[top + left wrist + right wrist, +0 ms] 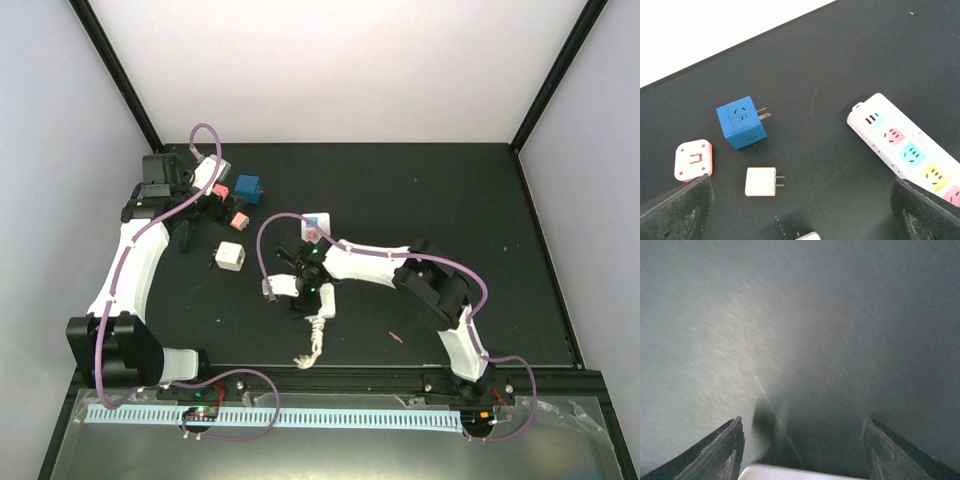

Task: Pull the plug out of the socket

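The socket (905,150) is a white strip with pastel outlets; from above only its two ends (316,225) and bundled cord (315,340) show, because my right arm covers the rest. The plug is hidden, and the outlets I can see hold nothing. My right gripper (300,280) is low over the covered part of the socket. In the right wrist view its fingers (802,420) stand apart with a white thing (800,474) spanning the gap at the bottom edge; whether they press on it does not show. My left gripper (205,200) (800,180) hangs wide open above the table at the far left.
Loose on the table at the far left are a blue cube adapter (742,122) (249,187), a pink-rimmed plug (693,160), a small white plug (760,181) and another white plug (230,256). A small red scrap (396,337) lies near the front edge.
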`<state>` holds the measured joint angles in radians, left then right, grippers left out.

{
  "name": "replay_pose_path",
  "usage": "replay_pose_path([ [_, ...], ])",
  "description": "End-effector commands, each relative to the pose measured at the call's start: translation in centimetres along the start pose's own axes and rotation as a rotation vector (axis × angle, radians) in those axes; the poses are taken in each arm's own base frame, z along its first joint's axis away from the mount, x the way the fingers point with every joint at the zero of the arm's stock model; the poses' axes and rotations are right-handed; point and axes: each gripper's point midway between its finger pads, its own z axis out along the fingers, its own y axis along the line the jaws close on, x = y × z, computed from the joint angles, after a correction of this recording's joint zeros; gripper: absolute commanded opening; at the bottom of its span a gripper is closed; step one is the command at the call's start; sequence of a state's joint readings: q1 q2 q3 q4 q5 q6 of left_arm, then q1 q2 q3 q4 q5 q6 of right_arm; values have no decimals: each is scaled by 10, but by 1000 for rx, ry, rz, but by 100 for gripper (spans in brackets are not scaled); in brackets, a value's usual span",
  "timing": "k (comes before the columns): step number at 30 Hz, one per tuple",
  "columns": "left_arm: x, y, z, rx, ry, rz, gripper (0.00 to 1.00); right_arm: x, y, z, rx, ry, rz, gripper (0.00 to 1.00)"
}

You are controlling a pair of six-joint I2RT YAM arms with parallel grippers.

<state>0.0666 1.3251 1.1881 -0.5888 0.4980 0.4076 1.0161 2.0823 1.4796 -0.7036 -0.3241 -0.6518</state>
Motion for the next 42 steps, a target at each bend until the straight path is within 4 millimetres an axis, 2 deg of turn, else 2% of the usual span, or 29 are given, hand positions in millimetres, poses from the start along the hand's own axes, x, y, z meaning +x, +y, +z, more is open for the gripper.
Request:
replay_pose_path([
  [1,-12,-2,-9,3,-56,10,99,39,-30,-5,83,89,25,69],
  [7,-13,-1,-8,1,-62,6,99,60,-55,-15,168,162,-52,83],
  [9,-13,-1,-8,1,-61,5,99,64,-65,-20,200,185,-72,99],
  [10,-13,-2,-8,2,-61,7,99,64,-70,-23,211,188,-77,100],
  [14,-12,-2,-9,-2,-66,12,99,64,-82,-31,186,197,-117,100],
  [17,-12,-1,-9,-4,-68,14,99,76,-82,-32,128,233,-181,100],
  [22,-10,1,-8,-15,-63,15,99,108,-79,-36,48,323,-230,100],
  [23,-15,-2,-16,-24,-85,28,99,115,-81,-37,39,336,-229,100],
  [32,-15,-3,-16,-23,-96,34,99,167,-107,-62,8,384,-125,100],
  [37,-15,-2,-15,-21,-92,35,99,204,-113,-76,3,426,-72,100],
  [42,-13,-2,-13,-21,-88,36,99,232,-118,-89,23,438,-25,100],
])
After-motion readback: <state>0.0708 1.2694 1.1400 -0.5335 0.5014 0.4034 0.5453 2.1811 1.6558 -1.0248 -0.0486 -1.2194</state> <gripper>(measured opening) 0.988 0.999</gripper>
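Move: The right hand is low beside the cord end of the bare socket strip, whose middle lies about 12 cm ahead and 5 cm to the right, at nearly the same height. The strip's white cord trails about 8 cm back and 4 cm right of the hand; the white plug is some 14 cm ahead and 17 cm left. From the left hand, the strip lies about 7 cm back, 23 cm right and 22 cm below. The right hand opens wide and sweeps about 16 cm forward and 18 right, pushing the socket strip sideways. ##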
